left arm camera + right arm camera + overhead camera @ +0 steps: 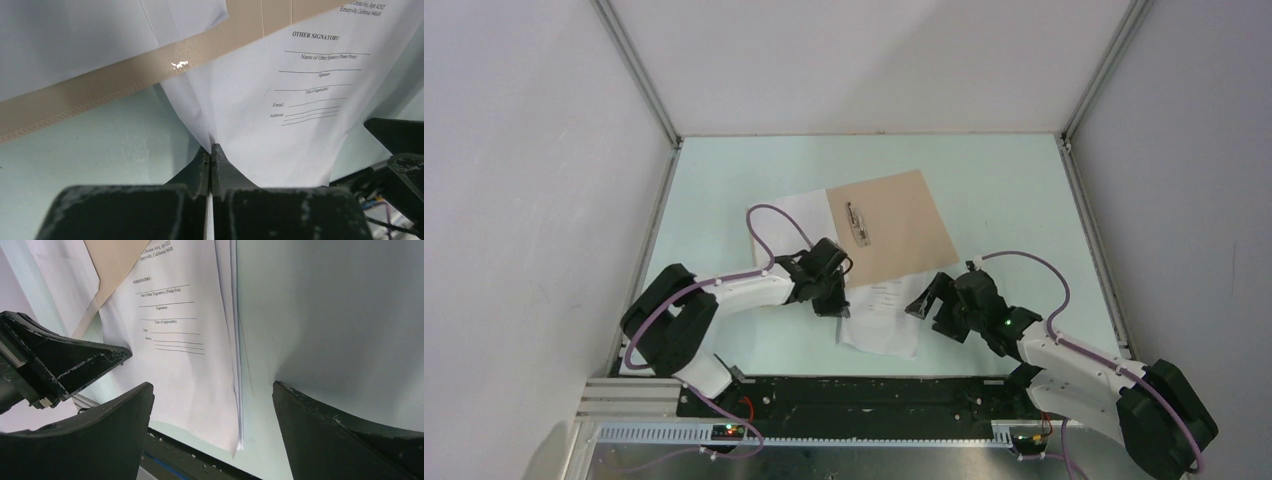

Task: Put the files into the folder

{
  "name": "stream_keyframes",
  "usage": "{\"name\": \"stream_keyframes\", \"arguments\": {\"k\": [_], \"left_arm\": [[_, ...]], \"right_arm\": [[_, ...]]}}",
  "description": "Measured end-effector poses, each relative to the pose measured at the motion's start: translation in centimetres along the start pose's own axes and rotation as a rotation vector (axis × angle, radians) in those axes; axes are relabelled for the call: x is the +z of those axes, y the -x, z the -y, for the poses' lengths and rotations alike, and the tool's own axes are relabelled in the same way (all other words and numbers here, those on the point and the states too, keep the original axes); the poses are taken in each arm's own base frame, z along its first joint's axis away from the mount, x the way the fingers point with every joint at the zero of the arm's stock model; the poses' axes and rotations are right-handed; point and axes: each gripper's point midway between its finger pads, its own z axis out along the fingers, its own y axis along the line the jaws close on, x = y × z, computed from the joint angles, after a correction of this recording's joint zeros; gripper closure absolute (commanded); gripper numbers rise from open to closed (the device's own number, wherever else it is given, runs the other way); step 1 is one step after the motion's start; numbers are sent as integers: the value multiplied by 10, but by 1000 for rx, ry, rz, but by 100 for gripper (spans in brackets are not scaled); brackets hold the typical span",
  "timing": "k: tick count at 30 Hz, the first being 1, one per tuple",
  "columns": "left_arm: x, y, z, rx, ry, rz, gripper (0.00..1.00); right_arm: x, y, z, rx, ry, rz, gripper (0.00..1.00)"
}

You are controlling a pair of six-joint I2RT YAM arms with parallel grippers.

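Note:
The tan folder [894, 225] lies flat at mid-table with a small metal clip [856, 222] on it. The files [882, 318], white sheets with printed lines, stick out from under its near edge toward the arms. My left gripper [836, 300] is shut on the left edge of the files [280, 100], and the paper buckles up between its closed jaws [211, 148]. My right gripper [927, 300] hovers open at the sheets' right edge. In the right wrist view the files [190, 360] lie between and beyond its spread fingers [212, 390], untouched.
A pale sheet [789, 215] lies on top of the folder's left side. The black base rail [864, 395] runs close in front of the files' near edge. White walls enclose the table on three sides. The left gripper's jaw [65, 362] shows near the right gripper's left finger.

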Motion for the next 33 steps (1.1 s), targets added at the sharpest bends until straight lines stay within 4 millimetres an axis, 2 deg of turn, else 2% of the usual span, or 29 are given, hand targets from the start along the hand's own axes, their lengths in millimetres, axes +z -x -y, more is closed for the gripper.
{"name": "stream_keyframes", "arguments": {"k": [6, 12, 16, 18, 20, 21, 22, 23, 24, 25, 26, 29, 31, 33], "left_arm": [[-12, -1, 6, -50, -72, -71, 100], [-32, 3, 20, -103, -185, -116, 100], [-42, 2, 29, -106, -239, -137, 100], [-44, 0, 30, -105, -252, -148, 100], [-46, -1, 32, -104, -260, -156, 100], [-46, -2, 32, -103, -261, -157, 100], [-46, -2, 31, -104, -262, -158, 96], [-46, -4, 29, -104, -260, -160, 90], [-45, -6, 26, -105, -255, -163, 72], [-45, -8, 24, -106, -252, -166, 62], [-44, -10, 21, -102, -248, -168, 47], [-48, -14, 16, -79, -234, -165, 30], [-55, -11, 12, -59, -220, -139, 28], [-64, -5, 12, -36, -205, -105, 27]], "right_arm": [[1, -5, -3, 56, 39, -34, 6], [10, -8, -18, 120, 116, -74, 7], [14, -10, -25, 177, 165, -89, 13], [15, -9, -25, 197, 169, -88, 21], [17, -9, -24, 212, 165, -85, 43], [18, -9, -22, 217, 159, -81, 63], [19, -9, -19, 224, 149, -79, 72], [21, -9, -16, 227, 136, -79, 87], [22, -10, -13, 232, 125, -82, 93], [23, -11, -11, 228, 119, -82, 100], [23, -12, -10, 230, 114, -85, 100], [21, -19, -7, 197, 89, -93, 100], [14, -26, -8, 144, 62, -96, 100], [0, -29, -18, 77, 54, -87, 100]]}}
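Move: The left fingers are already shut on the left edge of the files, whose middle lies about 10 cm to the right and 2 cm ahead, roughly level with them. From the open right hand, the middle of the files is some 10 cm to the left, 4 cm ahead and 3 cm down. The open folder's middle lies about 21 cm ahead of the left hand and 1 cm to its right; its metal clip is 25 cm ahead and 4 cm right. The right fingers close on the right edge of the files after working about 3 cm left and dipping over the last stretch; still pinching, they draw back and start up. Meanwhile the left hand, holding the left edge, lifts some 5 cm while its fingertips swing to the right, eases back 2 cm, then opens wide and lets go, rising again. ##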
